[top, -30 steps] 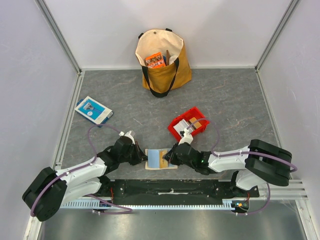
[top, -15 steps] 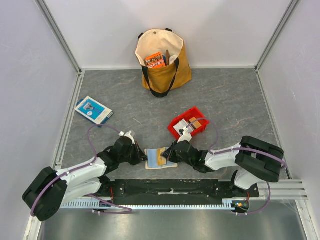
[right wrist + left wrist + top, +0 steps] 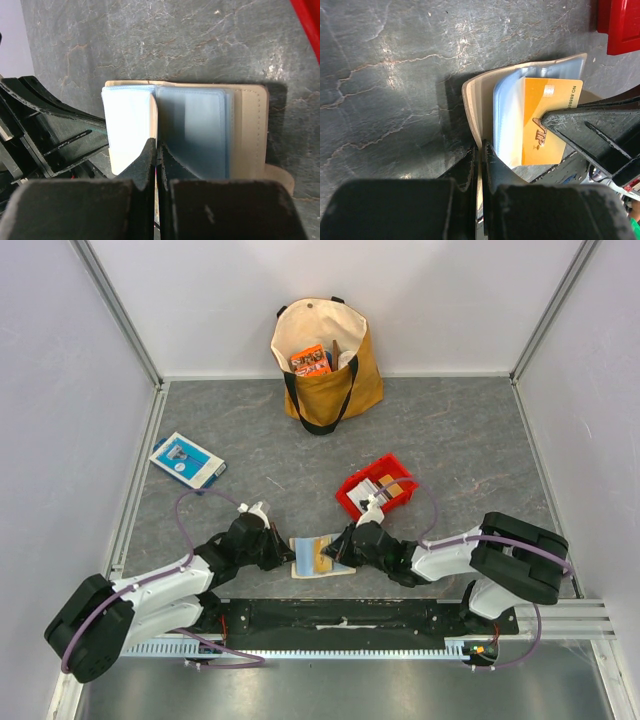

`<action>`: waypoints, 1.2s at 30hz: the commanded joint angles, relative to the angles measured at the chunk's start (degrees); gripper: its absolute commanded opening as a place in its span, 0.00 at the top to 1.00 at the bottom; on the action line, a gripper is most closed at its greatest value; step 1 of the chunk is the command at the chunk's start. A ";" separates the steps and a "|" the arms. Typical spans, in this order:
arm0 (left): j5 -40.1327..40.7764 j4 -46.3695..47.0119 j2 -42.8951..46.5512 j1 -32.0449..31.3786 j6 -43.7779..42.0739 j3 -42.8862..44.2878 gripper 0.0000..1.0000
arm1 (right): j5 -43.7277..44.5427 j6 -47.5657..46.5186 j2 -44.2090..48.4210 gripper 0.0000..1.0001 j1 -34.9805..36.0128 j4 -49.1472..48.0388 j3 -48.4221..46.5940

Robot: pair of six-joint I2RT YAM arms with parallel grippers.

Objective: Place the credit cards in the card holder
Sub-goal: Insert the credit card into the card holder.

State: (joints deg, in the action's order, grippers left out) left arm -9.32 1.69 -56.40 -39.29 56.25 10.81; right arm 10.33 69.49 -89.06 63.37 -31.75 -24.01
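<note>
The beige card holder (image 3: 306,560) lies open near the table's front edge, its pale blue sleeves (image 3: 192,130) fanned up. My left gripper (image 3: 481,148) is shut on the edge of the holder's beige cover (image 3: 471,102). An orange credit card (image 3: 547,132) marked VIP stands against the blue sleeves (image 3: 507,120), one edge tucked among them. My right gripper (image 3: 156,148) is shut on that card, which shows edge-on between its fingers. More credit cards (image 3: 386,486), pale and one orange-brown, lie in the red tray (image 3: 350,496) just behind the right gripper (image 3: 342,550).
A tan tote bag (image 3: 325,365) holding an orange packet (image 3: 310,360) stands at the back centre. A blue-and-white flat box (image 3: 187,460) lies at the left by the wall. The red tray's corner (image 3: 622,25) is close to the holder's far side.
The right arm has shifted a little to the left, carrying the orange card further over the holder. The left arm and the holder have stayed put.
</note>
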 commanded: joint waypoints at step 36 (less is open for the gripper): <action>2.20 -2.75 0.15 -0.17 0.00 0.00 0.98 | -0.75 -7.18 -4.10 0.41 2.28 19.97 -11.40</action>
State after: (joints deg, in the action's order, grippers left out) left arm -8.71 1.41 -55.53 -39.35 56.80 10.44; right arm 10.79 64.79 -88.66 64.75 -15.94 -33.01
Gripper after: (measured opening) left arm 0.039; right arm 0.597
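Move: The gold credit card is already in the right fingers, its leading edge at the mouth of the card holder's left-hand pocket; that pocket's middle lies about 4 cm to the hand's left, level fore-and-aft and 1 cm below. The empty clear pocket is some 3 cm to its right, also 1 cm below, and the red box about 14 cm ahead and 10 cm right. From the left hand, pinching the holder's left edge, the left-hand pocket is roughly 4 cm right. The gold card is slid leftwards into the pocket as the right hand goes about 2 cm left and 1 cm down; then the fingers open wide, letting go. The open hand backs off some 2.5 cm right and a little up, then turns back left by just over 1 cm, tilting its left side down a few degrees, with its fingers straddling the card. The left hand stays, keeping its pinch on the holder. ##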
